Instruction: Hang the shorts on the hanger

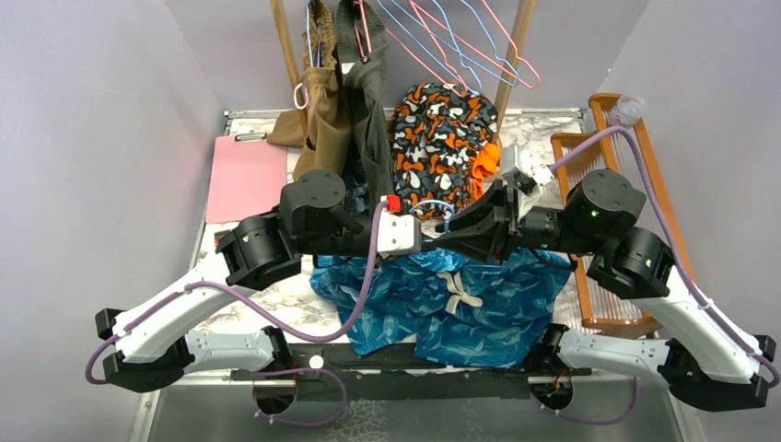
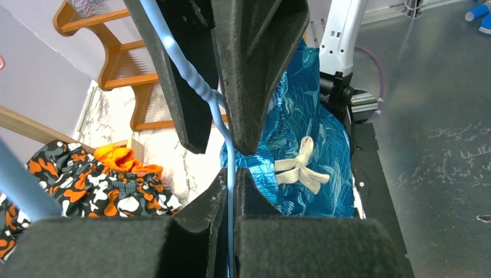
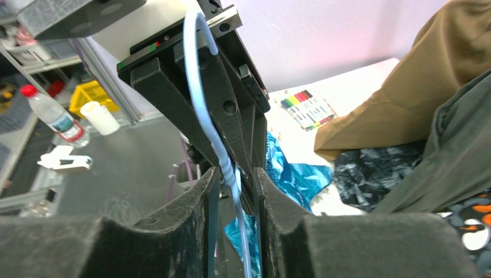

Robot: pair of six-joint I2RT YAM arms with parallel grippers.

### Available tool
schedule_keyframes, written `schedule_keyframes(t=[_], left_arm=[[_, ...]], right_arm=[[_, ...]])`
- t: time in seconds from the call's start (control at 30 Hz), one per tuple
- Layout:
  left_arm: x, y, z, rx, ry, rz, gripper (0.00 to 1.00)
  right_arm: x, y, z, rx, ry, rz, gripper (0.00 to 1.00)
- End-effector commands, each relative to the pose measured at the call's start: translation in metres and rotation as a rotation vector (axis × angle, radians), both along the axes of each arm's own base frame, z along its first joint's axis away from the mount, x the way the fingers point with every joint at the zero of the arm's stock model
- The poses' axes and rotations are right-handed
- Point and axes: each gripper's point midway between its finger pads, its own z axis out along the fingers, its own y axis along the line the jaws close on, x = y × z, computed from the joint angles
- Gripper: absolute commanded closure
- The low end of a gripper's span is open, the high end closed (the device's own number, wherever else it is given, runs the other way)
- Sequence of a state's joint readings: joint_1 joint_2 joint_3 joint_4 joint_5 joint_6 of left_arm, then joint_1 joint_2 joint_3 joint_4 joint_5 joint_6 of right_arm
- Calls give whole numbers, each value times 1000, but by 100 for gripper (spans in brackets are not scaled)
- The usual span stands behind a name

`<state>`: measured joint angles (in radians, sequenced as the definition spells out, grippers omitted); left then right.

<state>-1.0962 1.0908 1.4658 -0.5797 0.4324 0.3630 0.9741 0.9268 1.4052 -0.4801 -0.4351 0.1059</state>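
The teal-blue shorts (image 1: 460,304) lie crumpled on the table's near middle, cream drawstring bow facing up; they also show in the left wrist view (image 2: 324,145). Just above them both grippers meet tip to tip. My left gripper (image 1: 433,228) (image 2: 230,174) is shut on the thin light-blue wire of the hanger (image 2: 191,72). My right gripper (image 1: 453,230) (image 3: 234,174) stands open around the same hanger (image 3: 200,75), with the wire running loose through the gap between its fingers. Most of the hanger is hidden by the arms in the top view.
An orange, black and white garment (image 1: 442,138) lies behind the grippers. Tan (image 1: 322,110) and olive (image 1: 368,110) garments hang from the back rail with pink hangers (image 1: 497,46). A pink clipboard (image 1: 244,175) lies at the left and a wooden rack (image 1: 608,184) at the right.
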Motion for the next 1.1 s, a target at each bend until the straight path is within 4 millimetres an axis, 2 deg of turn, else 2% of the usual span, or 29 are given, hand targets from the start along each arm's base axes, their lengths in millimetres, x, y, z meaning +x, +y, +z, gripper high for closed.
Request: schedule_keyframes(t=[0.0, 0.1, 0.23, 0.3, 0.47, 0.57, 0.7, 0.73, 0.77, 0.8, 0.83, 0.87, 0.97, 1.07], left_arm=[[-12, 4, 43, -133, -41, -52, 100], [-13, 5, 46, -141, -46, -52, 100], [-13, 6, 50, -149, -53, -52, 100], [-14, 8, 51, -153, -57, -50, 100], [-13, 7, 50, -150, -57, -50, 100], [-13, 6, 51, -152, -57, -51, 100], [-5, 7, 51, -155, -59, -4, 100], [-2, 8, 51, -157, -58, 16, 89], [0, 10, 51, -160, -60, 32, 74], [2, 12, 51, -160, -62, 50, 51], [6, 15, 51, -161, -66, 75, 33], [10, 19, 50, -163, -74, 109, 20], [20, 40, 57, -188, -101, 211, 5], [22, 64, 75, -245, -124, 289, 1]], right_arm=[[-4, 7, 13, 46, -7, 37, 75], [-4, 8, 12, 43, -9, 40, 78], [2, 7, 7, 11, -18, 14, 68], [3, 5, 6, 3, -26, 1, 68], [2, 4, 5, -8, -37, 12, 81], [0, 4, 5, -9, -42, 23, 98], [2, 2, 12, 18, -32, -1, 99], [5, 1, 15, 23, -28, -20, 99], [7, 0, 18, 26, -25, -40, 99], [11, -2, 22, 30, -25, -67, 99], [14, -4, 26, 28, -21, -91, 99], [20, -5, 28, 21, -16, -125, 99], [41, -17, 38, 1, 0, -266, 99], [61, -32, 43, -50, 2, -402, 99]])
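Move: The blue hanger's twisted neck already runs between the right hand's part-open fingers, about 1 cm to the left of the hand point. From the left hand, which pinches the wire, it lies roughly 2 cm right, 1 cm ahead and 3 cm up. From the right hand, the hook stands some 2 cm ahead and 5 cm up, in line sideways. The shorts' white bow is 4 cm back, 3 cm right and 8 cm below; the camo shorts lie about 40 cm ahead, 9 cm right and 40 cm below. The hanger's neck is taken over by the right hand, which eases about 1 cm left along it and shuts its fingers on it while the left hand holds still. The left fingers then spread wide, let go of the wire and draw off up and left, some 5 cm, as the right hand carries the hanger forward and up about 4 cm, turning some 10 degrees clockwise. ##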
